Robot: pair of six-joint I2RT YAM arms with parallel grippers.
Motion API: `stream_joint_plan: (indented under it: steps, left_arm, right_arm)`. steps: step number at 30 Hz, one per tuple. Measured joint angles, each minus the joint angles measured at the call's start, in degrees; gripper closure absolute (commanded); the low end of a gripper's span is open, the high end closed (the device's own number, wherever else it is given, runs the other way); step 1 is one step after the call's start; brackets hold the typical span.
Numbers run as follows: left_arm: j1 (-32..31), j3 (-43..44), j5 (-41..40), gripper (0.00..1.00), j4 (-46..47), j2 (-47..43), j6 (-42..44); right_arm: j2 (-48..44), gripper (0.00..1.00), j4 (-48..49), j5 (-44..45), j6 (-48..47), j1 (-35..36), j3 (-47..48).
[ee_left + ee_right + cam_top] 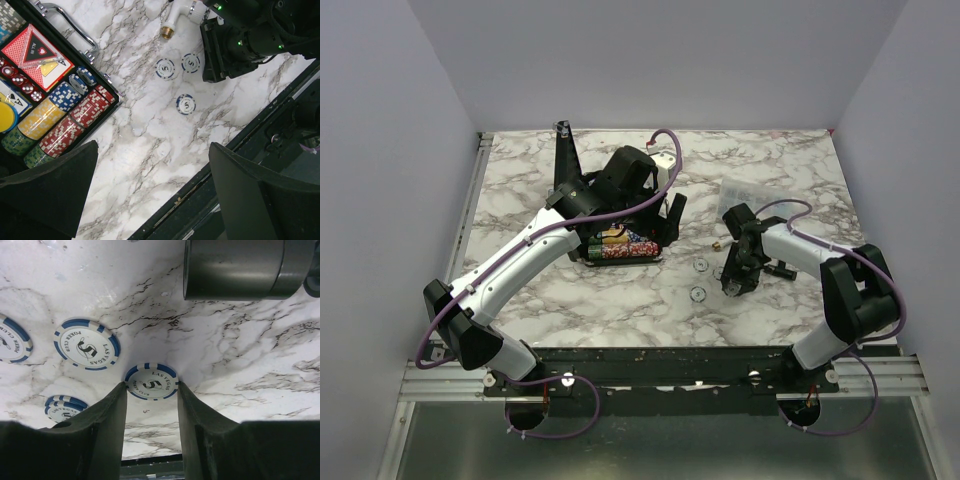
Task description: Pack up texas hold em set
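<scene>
The black case (582, 248) lies open in the middle of the table, with rows of coloured poker chips (65, 117), red cards (34, 50), a red triangle, dice and a yellow disc (5, 116) inside; its metal handle (75, 25) faces the loose chips. My left gripper (152, 200) is open and empty above the marble just right of the case. My right gripper (151, 390) is shut on a blue-and-white chip (151, 381), its fingertips on both edges. Four more blue-and-white chips (86, 344) lie flat to its left, two of them stacked, also seen in the left wrist view (185, 104).
A clear plastic box (755, 188) sits behind the right arm. A small white fitting with a brass tip (169, 27) lies by the loose chips. The case lid (563, 160) stands up at the left side of the case. The table's black front rail (220, 190) is close below.
</scene>
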Motion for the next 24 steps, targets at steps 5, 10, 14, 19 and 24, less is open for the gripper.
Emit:
stream_joint_plan:
  steps: [5, 10, 14, 19, 24]
  left_arm:
    - [0.00, 0.00, 0.00, 0.08, 0.00, 0.00, 0.00]
    - [0.00, 0.00, 0.02, 0.08, 0.00, 0.00, 0.00]
    - [0.00, 0.00, 0.02, 0.08, -0.02, 0.00, 0.00]
    - [0.00, 0.00, 0.02, 0.08, -0.04, 0.00, 0.00]
    - [0.00, 0.00, 0.00, 0.08, -0.04, 0.00, 0.00]
  right_arm:
    - [-0.76, 0.76, 0.00, -0.11, -0.11, 0.83, 0.39]
    - [-1.07, 0.76, -0.22, -0.72, 0.20, 3.54, 3.41]
    - [-1.05, 0.76, -0.13, -1.70, 1.49, 6.84, 4.94]
    - [0.22, 0.76, 0.26, -3.80, 3.54, 12.07, 6.56]
    - [2.40, 0.75, 1.53, -5.27, 5.14, 14.29, 6.78]
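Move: The right hand has a white-and-blue chip pinched at table level. The small stack of matching chips lies about 9 cm to its left and 1 cm nearer the base, at about the same height. One loose chip lies 4 cm ahead and 4 cm left, another 6 cm ahead and 8 cm left, and the black cylinder is some 6 cm ahead and 11 cm right. From the idle left hand the stack is roughly 10 cm right, level fore and aft, and 26 cm below. Keeping its pinch on the chip, the right hand lifts it and swings it left about 9.5 cm towards the small stack, in a low arc that rises nearly 3 cm and bows slightly forward, then eases back and begins to sink just before the end. On the way the wrist turns some 10 degrees counter-clockwise and tips its left side up a little, the fingers still pointing down at the table, so that the chip arrives close above the stack's near-left edge. ##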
